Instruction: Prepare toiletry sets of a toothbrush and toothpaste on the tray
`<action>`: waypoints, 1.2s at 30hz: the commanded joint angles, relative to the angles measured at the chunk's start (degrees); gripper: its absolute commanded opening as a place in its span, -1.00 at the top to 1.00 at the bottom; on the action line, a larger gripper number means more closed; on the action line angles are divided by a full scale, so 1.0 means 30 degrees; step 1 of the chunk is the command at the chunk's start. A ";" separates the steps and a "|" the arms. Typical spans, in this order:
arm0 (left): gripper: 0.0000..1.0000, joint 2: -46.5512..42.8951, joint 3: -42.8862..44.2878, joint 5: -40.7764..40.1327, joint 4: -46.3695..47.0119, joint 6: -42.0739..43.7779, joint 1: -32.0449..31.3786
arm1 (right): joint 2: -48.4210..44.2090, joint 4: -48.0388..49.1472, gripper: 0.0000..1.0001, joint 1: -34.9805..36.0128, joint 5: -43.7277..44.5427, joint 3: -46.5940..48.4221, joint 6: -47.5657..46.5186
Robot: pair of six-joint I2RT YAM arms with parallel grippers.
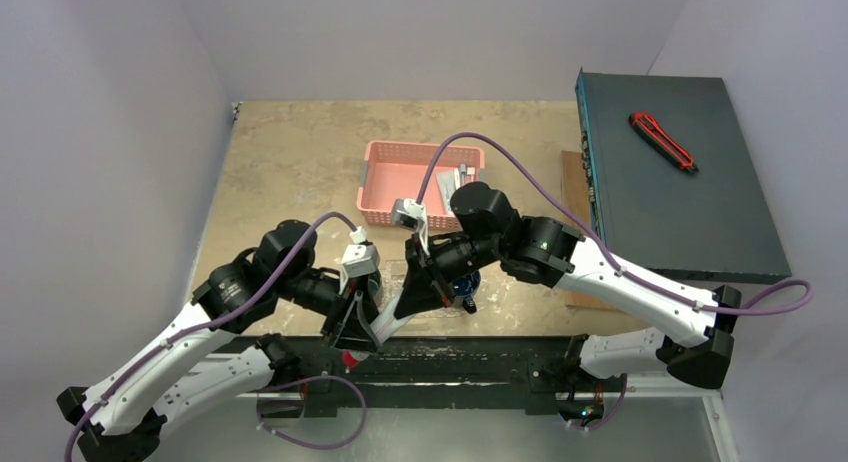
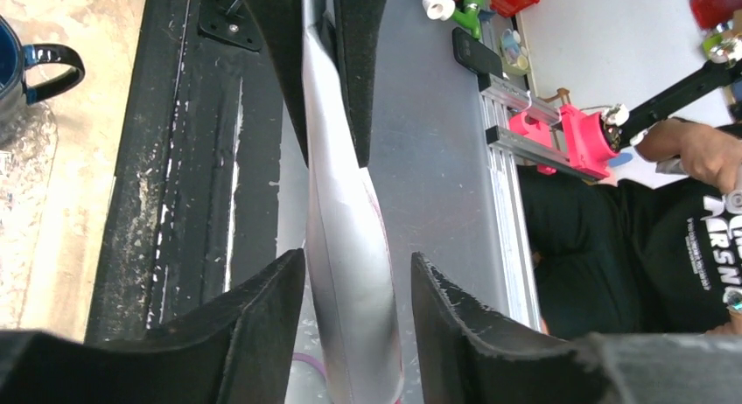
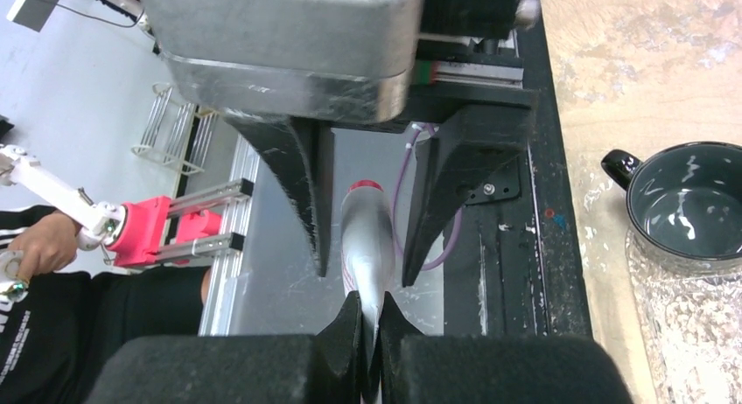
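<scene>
A silver toothpaste tube [image 1: 385, 327] [image 2: 350, 247] [image 3: 367, 233] hangs in the air above the table's near edge, between my two grippers. My right gripper [image 1: 405, 310] [image 3: 369, 297] is shut on its flat crimped end. My left gripper [image 1: 355, 344] [image 2: 357, 257] faces it, jaws astride the tube's body, with a gap showing on one side. The see-through tray [image 1: 490, 307] [image 3: 682, 334] lies on the table beside them, with a dark mug [image 1: 465, 282] [image 3: 691, 207] standing on it. Toothbrushes lie in the pink basket.
The pink basket [image 1: 385, 187] stands behind the arms, with more grey tubes [image 1: 465, 174] at its right end. A dark box [image 1: 680, 202] at the right carries a red-black cutter [image 1: 662, 142]. A person [image 2: 665, 238] sits past the near edge.
</scene>
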 commanded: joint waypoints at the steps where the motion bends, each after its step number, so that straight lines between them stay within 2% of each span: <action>1: -0.08 -0.0276 0.0923 -0.0903 0.0702 0.0514 -0.0051 | -0.0460 0.0248 1.00 0.0055 0.0415 0.0354 -0.0131; 5: -0.29 -0.0792 0.1357 -0.2917 0.0091 0.0642 -0.0041 | -0.0449 -0.0560 1.00 0.0055 0.1373 0.0478 -0.0365; 8: -0.36 -0.1179 0.1776 -0.6425 -0.0462 0.0632 -0.0006 | -0.0387 -0.1807 1.00 0.0056 0.2996 0.0937 -0.0588; 11: -0.41 -0.1560 0.2017 -0.8755 -0.0478 0.0447 -0.0011 | -0.0104 -0.3224 1.00 0.0084 0.4995 0.1730 -0.0875; 24: -0.56 -0.1943 0.2592 -1.5125 -0.0857 0.0177 -0.0019 | 0.2217 -0.7713 1.00 0.0243 1.5198 0.4374 -0.0148; 31: -0.61 -0.1487 0.3948 -1.7841 -0.1465 0.0068 0.0025 | 0.3956 -0.8970 1.00 0.0450 1.8093 0.5858 0.0078; 36: -0.63 -0.0673 0.4668 -1.8396 -0.1617 0.0025 0.0907 | 0.5077 -0.9489 1.00 0.0701 1.9284 0.6795 0.0158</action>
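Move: The right hand holds the toothpaste by its tail; the tray's middle lies about 12 cm ahead, level sideways and some 25 cm below. The dark green mug is roughly 13 cm ahead and 10 cm left of that hand, the blue mug 13 cm ahead and 12 cm right, both about 21 cm down. From the left gripper, partly open around the tube, the tray lies some 17 cm ahead, 7 cm right and 24 cm below. Open the left gripper wide and draw it clear of the toothpaste, about 13 cm forward and some 5 cm left, swinging it roughly 45 degrees counter-clockwise. Keep the right fingers shut on the tube's tail and carry it forward about 13 cm, sinking 8 cm and drifting right, over the tray between the mugs; turn the wrist clockwise and tip the red cap end downward. ##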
